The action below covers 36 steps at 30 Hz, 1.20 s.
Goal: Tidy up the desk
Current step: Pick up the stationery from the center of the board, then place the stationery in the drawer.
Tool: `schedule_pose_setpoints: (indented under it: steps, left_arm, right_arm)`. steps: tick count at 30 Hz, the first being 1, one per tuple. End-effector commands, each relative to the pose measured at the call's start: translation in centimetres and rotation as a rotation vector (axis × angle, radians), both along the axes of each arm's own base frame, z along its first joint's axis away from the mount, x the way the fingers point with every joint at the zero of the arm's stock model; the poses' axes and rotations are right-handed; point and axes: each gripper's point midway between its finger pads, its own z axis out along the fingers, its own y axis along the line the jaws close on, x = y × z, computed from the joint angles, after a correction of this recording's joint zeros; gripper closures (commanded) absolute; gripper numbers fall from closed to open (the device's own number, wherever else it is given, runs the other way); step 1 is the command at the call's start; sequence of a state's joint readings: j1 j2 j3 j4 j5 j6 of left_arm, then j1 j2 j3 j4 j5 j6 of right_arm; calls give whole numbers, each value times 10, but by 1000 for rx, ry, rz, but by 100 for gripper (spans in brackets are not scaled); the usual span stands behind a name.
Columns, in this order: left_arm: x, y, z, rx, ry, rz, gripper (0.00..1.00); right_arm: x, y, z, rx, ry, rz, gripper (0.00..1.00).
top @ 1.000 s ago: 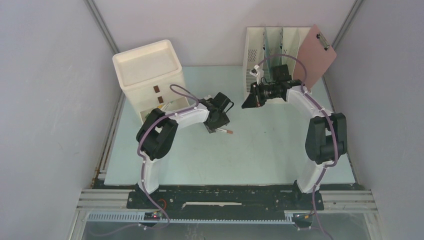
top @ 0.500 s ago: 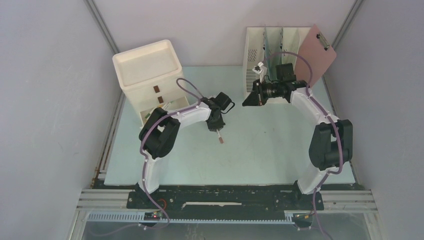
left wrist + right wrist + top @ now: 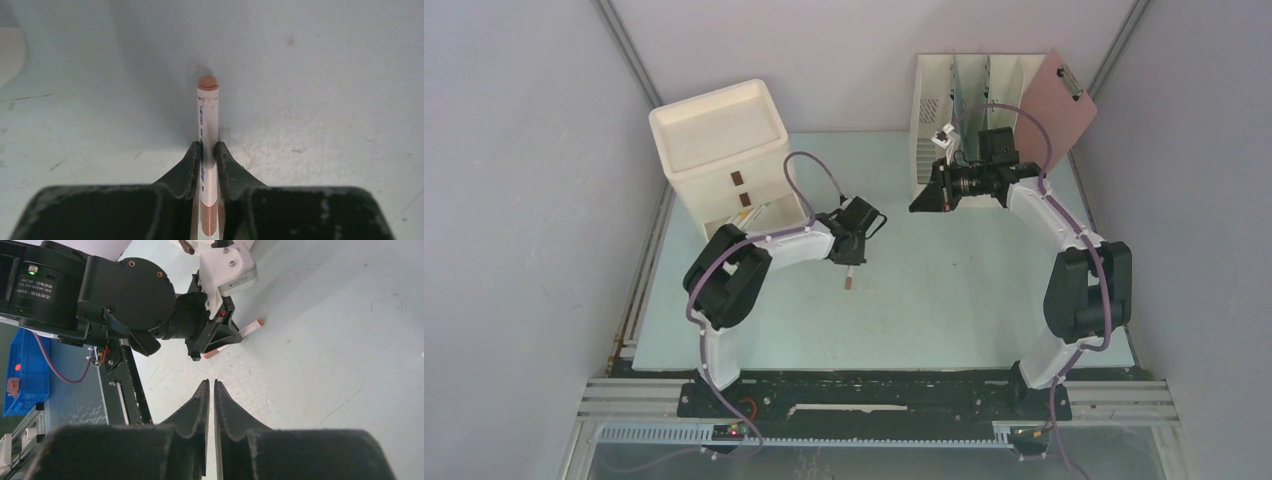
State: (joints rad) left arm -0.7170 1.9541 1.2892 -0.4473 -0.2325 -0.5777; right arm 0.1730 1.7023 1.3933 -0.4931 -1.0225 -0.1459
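Note:
The desk point(image 3: 944, 290) is a pale mint-green top. My left gripper point(image 3: 851, 262) sits at its middle left, shut on a white marker point(image 3: 851, 278) with a brown cap. In the left wrist view the marker point(image 3: 208, 115) runs straight out between the two fingers point(image 3: 208, 145), cap end toward me, low over the desk point(image 3: 325, 75). My right gripper point(image 3: 921, 203) hovers in front of the file rack, shut with nothing in it. In the right wrist view its tips point(image 3: 211, 381) nearly touch, and the marker point(image 3: 250, 328) shows under the left wrist.
A cream drawer unit point(image 3: 724, 150) stands at the back left, its lower drawer open with pens point(image 3: 749, 212) inside. A cream slotted file rack point(image 3: 964, 100) stands at the back right, with a brown clipboard point(image 3: 1054, 110) leaning beside it. A black rail point(image 3: 874, 395) runs along the front.
The left gripper has shut on the marker and turned it from lying sideways to pointing toward the front edge, shifting slightly left. The right gripper rose a little.

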Motion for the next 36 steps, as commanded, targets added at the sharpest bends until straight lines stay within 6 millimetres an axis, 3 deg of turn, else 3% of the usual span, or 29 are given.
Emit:
schedule_pose_setpoints:
  steps: [1, 6, 18, 21, 27, 30, 36]
  left_arm:
    - [-8, 35, -6, 127, -53, -101, 99]
    - [-1, 27, 37, 1, -251, -145, 100]
    - [-7, 59, 115, -117, -614, -86, 100]
    - [-7, 77, 133, -82, -685, -36, 100]
    - [1, 132, 166, 117, -817, 131, 100]
    - [6, 147, 176, 230, -856, 89, 100]
    - [30, 170, 171, 424, -789, -45, 100]
  right_arm:
    - [-7, 0, 28, 33, -85, 15, 86]
    - [-8, -2, 27, 27, -101, 19, 86]
    - [-5, -9, 24, 20, -109, 8, 86]
    - [-5, -10, 23, 21, -108, 9, 86]
    - [-5, -10, 19, 26, -98, 13, 86]
    - [-5, -9, 18, 26, -97, 17, 86]
    - [-8, -9, 20, 37, -109, 23, 86]
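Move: The left gripper already holds the brown-tipped marker just above the table. The open drawer it is bound for has its middle about 20 cm to the left, 9 cm ahead and 3 cm higher. The markers inside lie about 23 cm left and 9 cm ahead, and the cabinet body stands some 24 cm left and 20 cm ahead. From the right hand, the drawer is about 31 cm left, 5 cm ahead and 16 cm below. Keep the marker pinched and sweep the left gripper low to the left for about 5 cm, easing back slightly, then raise it steeply and carry on leftward towards the open drawer, about 16 cm up and 15 cm left in all. Tip the fingers up some 45 degrees on the way, from steeply down to mostly forward. ##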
